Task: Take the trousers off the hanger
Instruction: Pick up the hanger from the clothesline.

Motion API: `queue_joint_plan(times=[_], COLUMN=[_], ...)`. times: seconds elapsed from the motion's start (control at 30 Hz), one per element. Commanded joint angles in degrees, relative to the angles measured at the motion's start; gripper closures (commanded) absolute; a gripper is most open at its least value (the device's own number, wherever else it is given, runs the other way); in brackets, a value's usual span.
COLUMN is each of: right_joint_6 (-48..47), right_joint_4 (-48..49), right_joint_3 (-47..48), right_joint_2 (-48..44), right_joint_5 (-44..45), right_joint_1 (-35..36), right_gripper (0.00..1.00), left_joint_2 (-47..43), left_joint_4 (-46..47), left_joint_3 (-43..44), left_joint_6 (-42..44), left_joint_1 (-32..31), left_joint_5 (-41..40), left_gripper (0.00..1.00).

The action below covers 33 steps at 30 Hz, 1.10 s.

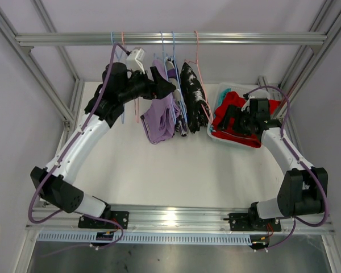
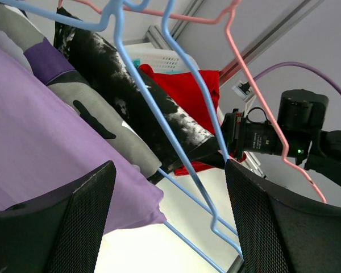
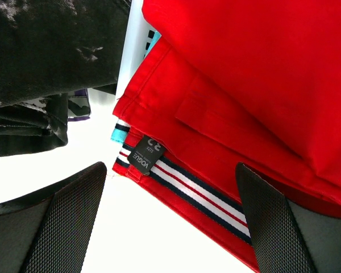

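Note:
Three trousers hang on hangers from the rail (image 1: 170, 38): lilac (image 1: 161, 118), a purple-white-black print (image 1: 179, 114), and black with white blotches (image 1: 194, 96). My left gripper (image 1: 166, 82) is open at the top of the lilac trousers (image 2: 34, 125). A corner of that cloth and a blue hanger wire (image 2: 184, 119) lie between its fingers without being pinched. The red trousers (image 1: 234, 126) and teal trousers (image 1: 234, 94) lie in the white basket (image 1: 216, 135). My right gripper (image 1: 226, 122) hovers open just over the red trousers (image 3: 244, 74), holding nothing.
A pink hanger and a blue one hang empty on the rail to the left of the trousers. Aluminium frame posts (image 1: 51, 85) stand left and right of the white table (image 1: 170, 170). The basket sits against the right posts.

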Motion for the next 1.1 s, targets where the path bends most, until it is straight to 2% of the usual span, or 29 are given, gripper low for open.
queue_joint_plan(times=[0.0,0.27,0.3,0.43,0.47,0.5,0.53,0.6,0.67,0.8,0.87,0.9,1.0,1.07], right_joint_6=[-1.0,-1.1,-1.1,-1.0,-1.0,-1.0,-0.9,-0.9,-0.9,-0.9,-0.9,-0.9,-0.9,-1.0], right_joint_4=[1.9,1.7,1.7,1.7,1.7,1.7,1.8,1.8,1.8,1.7,1.6,1.6,1.6,1.5], right_joint_3=[-0.1,-0.1,-0.1,-0.1,-0.1,-0.1,-0.1,-0.2,-0.1,-0.2,-0.2,-0.2,-0.3,-0.3], right_joint_2=[-1.7,-1.8,-2.0,-1.8,-1.8,-1.8,-1.9,-1.7,-1.7,-1.8,-1.7,-1.7,-1.9,-1.9], right_joint_5=[-0.9,-0.5,-0.4,-0.4,-0.4,-0.4,-0.5,-0.5,-0.6,-0.5,-0.4,-0.4,-0.2,-0.1], right_joint_1=[0.2,0.3,0.2,0.2,0.3,0.2,0.2,0.2,0.2,0.2,0.4,0.4,0.4,0.5], right_gripper=[0.01,0.01,0.00,0.00,0.01,0.01,0.00,0.01,0.01,0.01,0.00,0.01,0.00,0.01], left_joint_2=[1.7,6.5,6.9,7.5,7.5,7.4,6.9,5.8,3.3,-0.2,-1.4,-1.8,-3.5,-4.3], left_joint_4=[3.7,7.2,7.6,9.2,9.4,9.7,10.6,12.4,18.7,24.2,24.8,24.8,24.4,24.0], left_joint_3=[1.2,1.5,1.5,1.5,1.5,1.4,1.2,-1.3,-3.2,-8.2,-8.8,-8.8,-8.9,-8.9], left_joint_6=[-1.5,-4.7,-4.8,-6.4,-6.9,-7.2,-7.9,-9.4,-11.6,-14.2,-15.1,-15.4,-15.6,-15.4], left_joint_1=[-0.4,-0.4,-0.4,-0.4,-0.4,-0.4,-0.4,-0.4,-0.4,-0.4,-0.4,-0.4,-0.4,-0.4], left_joint_5=[0.1,1.9,2.1,2.6,2.6,2.6,2.7,2.2,2.5,2.2,2.1,1.7,-0.2,-1.1], left_gripper=[0.18,0.21,0.24,0.48,0.50,0.56,0.68,0.72,0.73,0.73,0.79,0.86,0.99,1.00])
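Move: The near side wire of the purple trousers' blue hanger runs down just beyond the left hand's open fingertips, about 3 cm ahead, 3 cm to the right and 2 cm below. The purple trousers hang some 6 cm ahead, 2 cm to the left and 10 cm lower; the camouflage trousers about 8 cm ahead, 5 cm right and 12 cm down. For the right hand, the wire lies roughly 26 cm left, 3 cm ahead and 20 cm above. The left hand pinches the blue hanger's side wire between its fingertips: it first slips about 5 cm forward, down and to the right with the fingers open around the wire. Then the fingers go from wide open to shut while the hand eases back and up a couple of centimetres, rolling some 15 degrees so its left side sinks. ##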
